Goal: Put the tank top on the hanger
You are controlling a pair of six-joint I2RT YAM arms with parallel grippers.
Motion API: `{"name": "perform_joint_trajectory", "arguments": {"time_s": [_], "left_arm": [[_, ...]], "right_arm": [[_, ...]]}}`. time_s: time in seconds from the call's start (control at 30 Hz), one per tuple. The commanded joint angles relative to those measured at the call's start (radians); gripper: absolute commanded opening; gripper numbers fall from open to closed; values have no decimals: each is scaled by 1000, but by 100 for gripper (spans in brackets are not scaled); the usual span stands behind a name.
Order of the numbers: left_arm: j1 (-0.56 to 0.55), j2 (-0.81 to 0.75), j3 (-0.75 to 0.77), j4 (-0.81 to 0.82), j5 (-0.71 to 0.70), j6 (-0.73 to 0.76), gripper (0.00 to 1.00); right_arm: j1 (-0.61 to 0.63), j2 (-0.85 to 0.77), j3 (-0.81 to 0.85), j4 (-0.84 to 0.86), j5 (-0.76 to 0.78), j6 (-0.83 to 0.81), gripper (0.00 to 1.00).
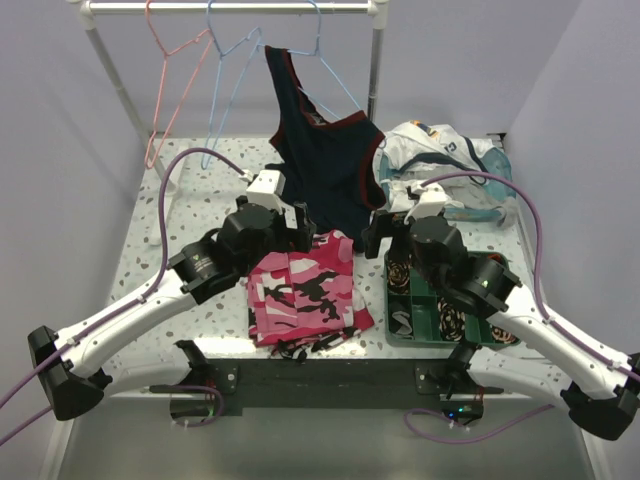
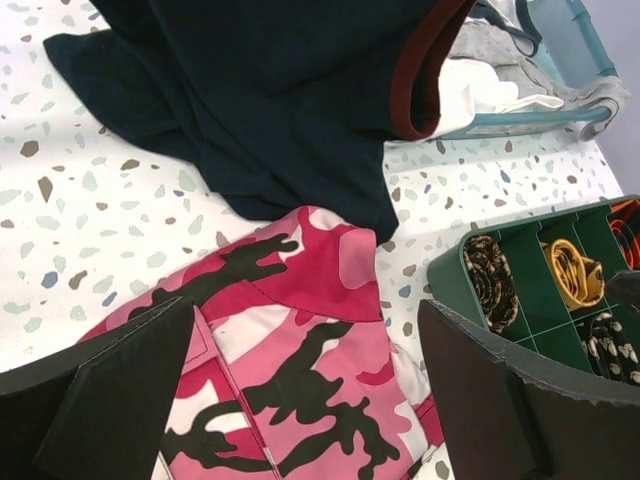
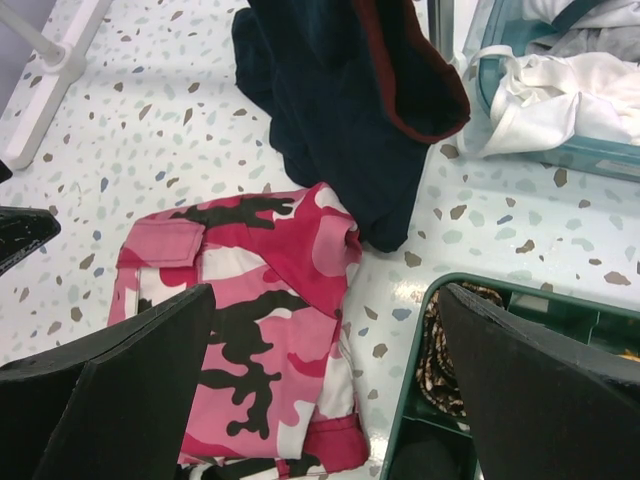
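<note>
The tank top [image 1: 437,155] is white and lies bunched in a teal basket [image 1: 497,205] at the back right. It also shows in the left wrist view [image 2: 478,82] and in the right wrist view [image 3: 560,92]. The light blue hanger [image 1: 232,47] hangs empty on the rail at the back, left of centre. My left gripper [image 1: 300,226] is open and empty, high over the pink camouflage garment [image 2: 300,340]. My right gripper [image 1: 385,236] is open and empty, between that garment's right edge [image 3: 270,330] and the green tray [image 3: 440,330].
A dark navy top with red trim [image 1: 322,150] hangs from another blue hanger on the rail [image 1: 240,8] and drapes onto the table. A pink hanger [image 1: 170,60] hangs at the left. The green tray [image 1: 447,300] holds several rolled items. The rack's posts stand at the back.
</note>
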State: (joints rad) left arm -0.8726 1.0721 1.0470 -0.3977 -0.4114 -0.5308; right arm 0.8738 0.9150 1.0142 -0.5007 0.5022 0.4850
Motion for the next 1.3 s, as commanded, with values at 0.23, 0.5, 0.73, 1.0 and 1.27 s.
{"name": "perform_joint_trajectory", "arguments": {"time_s": [0.23,0.5,0.73,1.0,1.27], "left_arm": [[1,-6,-19,28,9,-20,100],[1,-3,-28,37,45,-23,100],[-5,37,-74,52,95,-107,100],[-66,100,-137,109,126,-175,100],[-94,201,-284,347,316,-273,100]], "right_arm": [[-4,-4,-14,8,1,-14,99],[-4,-10,-26,10,6,-11,99],[-4,7,-40,17,7,-3,99],[-4,9,-58,22,6,-5,98],[-4,1,-95,31,-7,10,99]]}}
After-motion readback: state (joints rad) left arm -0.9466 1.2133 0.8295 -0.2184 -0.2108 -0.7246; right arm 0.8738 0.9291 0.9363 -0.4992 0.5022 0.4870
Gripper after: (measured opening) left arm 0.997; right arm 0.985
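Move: The dark tank top's middle is about 22 cm ahead of the left hand, 6 cm to its right and 8 cm below; from the right hand it is some 23 cm ahead, 14 cm left and 9 cm below. The folded pink camo cloth lies almost straight under the left hand, 25 cm down and 2 cm to the right. The green tray is about 36 cm right of the left hand and 2 cm back, 22 cm lower. The left hand, empty and wide open, heads down over the pink camo cloth, hesitating at first and then dropping about 11 cm while slanting some 6 cm right and 4 cm back; its fingers tip down about 15 degrees and swing slightly clockwise. The right hand, also open, sinks roughly 4 cm almost straight down. Neither visibly touches anything. ##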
